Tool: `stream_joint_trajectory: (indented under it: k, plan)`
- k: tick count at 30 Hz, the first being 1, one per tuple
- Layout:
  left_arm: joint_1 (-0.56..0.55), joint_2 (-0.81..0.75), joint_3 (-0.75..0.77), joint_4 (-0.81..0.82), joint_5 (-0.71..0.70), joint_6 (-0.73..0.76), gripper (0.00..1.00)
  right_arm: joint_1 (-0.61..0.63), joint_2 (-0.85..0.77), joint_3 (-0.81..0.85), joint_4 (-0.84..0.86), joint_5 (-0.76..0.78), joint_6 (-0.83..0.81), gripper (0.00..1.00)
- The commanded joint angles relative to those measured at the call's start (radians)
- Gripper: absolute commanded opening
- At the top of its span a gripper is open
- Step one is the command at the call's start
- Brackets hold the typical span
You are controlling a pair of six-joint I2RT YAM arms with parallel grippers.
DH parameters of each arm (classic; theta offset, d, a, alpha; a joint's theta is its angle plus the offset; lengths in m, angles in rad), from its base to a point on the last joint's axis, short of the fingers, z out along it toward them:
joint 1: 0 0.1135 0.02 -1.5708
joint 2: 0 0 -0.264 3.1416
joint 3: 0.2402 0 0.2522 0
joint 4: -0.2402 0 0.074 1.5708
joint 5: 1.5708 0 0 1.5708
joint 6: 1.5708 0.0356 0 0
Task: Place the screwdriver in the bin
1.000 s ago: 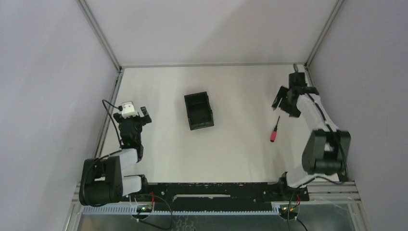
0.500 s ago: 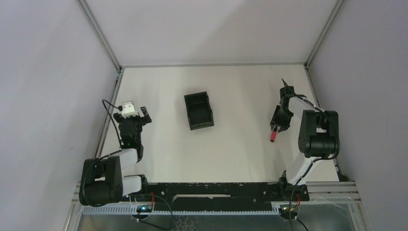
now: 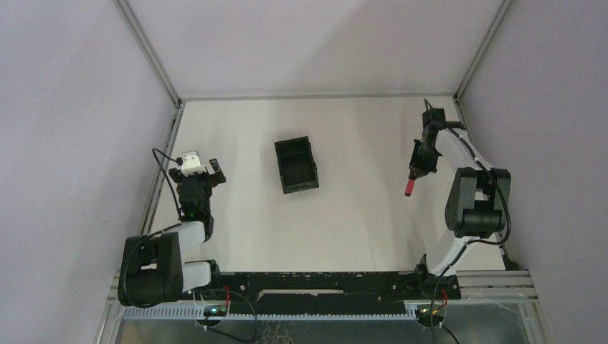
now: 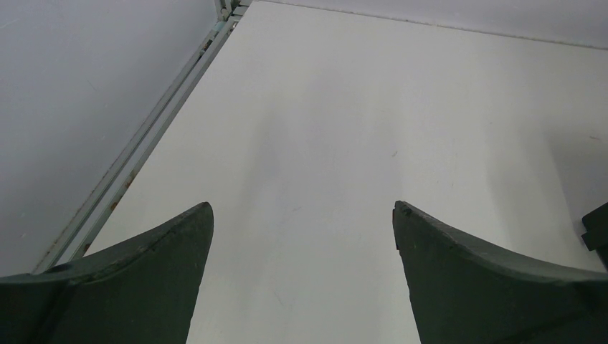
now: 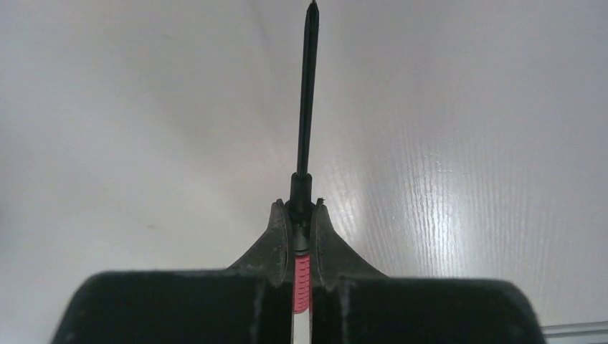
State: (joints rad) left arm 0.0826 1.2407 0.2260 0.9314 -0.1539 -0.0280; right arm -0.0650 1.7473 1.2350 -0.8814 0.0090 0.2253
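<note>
The screwdriver (image 3: pixel 409 189) is at the right side of the table, its red handle poking out toward the near side. My right gripper (image 3: pixel 418 166) is shut on it. In the right wrist view the fingers (image 5: pixel 276 236) clamp the handle's front end, and the thin black shaft (image 5: pixel 307 93) points straight ahead from the right gripper (image 5: pixel 300 209). The black open-top bin (image 3: pixel 296 166) sits empty at the table's middle, well left of the screwdriver. My left gripper (image 3: pixel 206 173) rests at the left side, and in its wrist view the left gripper (image 4: pixel 302 209) is open over bare table.
Grey enclosure walls rise on three sides. Metal frame rails run along the left edge (image 3: pixel 162 163) and the right edge (image 3: pixel 466 122) of the white table, and the left rail (image 4: pixel 147 147) also shows in the left wrist view. The arm bases sit on a black bar (image 3: pixel 315 281) at the near edge.
My right gripper came down from the far right onto the screwdriver and shut on it. The screwdriver has shifted slightly toward the far side. The left arm has not moved.
</note>
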Motion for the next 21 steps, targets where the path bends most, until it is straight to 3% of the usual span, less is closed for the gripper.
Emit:
stream_joint_trajectory:
  k: [1,8,15,21]
  plan:
    - [-0.006,-0.012,0.011,0.022,-0.003,-0.006,1.00,0.002,-0.077,0.195,-0.197,-0.035,-0.018,0.00]
    - [-0.006,-0.012,0.011,0.023,-0.004,-0.006,1.00,0.057,-0.049,0.421,-0.327,-0.049,0.012,0.00]
    - [-0.006,-0.012,0.011,0.023,-0.004,-0.006,1.00,0.365,0.130,0.733,-0.332,-0.056,0.102,0.00]
    - [-0.006,-0.013,0.011,0.023,-0.003,-0.006,1.00,0.628,0.429,1.187,-0.332,-0.058,0.058,0.00]
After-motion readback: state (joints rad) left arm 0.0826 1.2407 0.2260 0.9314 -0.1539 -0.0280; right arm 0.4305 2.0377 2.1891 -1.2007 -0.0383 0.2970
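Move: The right hand already holds the screwdriver just clear of the table, pinched by its black collar, red handle towards the base. From this hand the bin lies some 35 cm to the left and about 5 cm ahead, its middle nearly level with the fingers; nothing else stands near the way. From the idle left hand the bin is roughly 27 cm to the right, about 1 cm ahead and 8 cm below. The right hand keeps its closed grip on the screwdriver and first climbs steeply, about 10 cm up with a little forward travel, before breaking into a fast sweep to the left towards the bin. Still rising a little and reaching forward, it ends some 22 cm left, 10 cm forward and 16 cm up from where it began, while the wrist turns about 25 degrees counter-clockwise and the fingers tip outward some 20 degrees. ##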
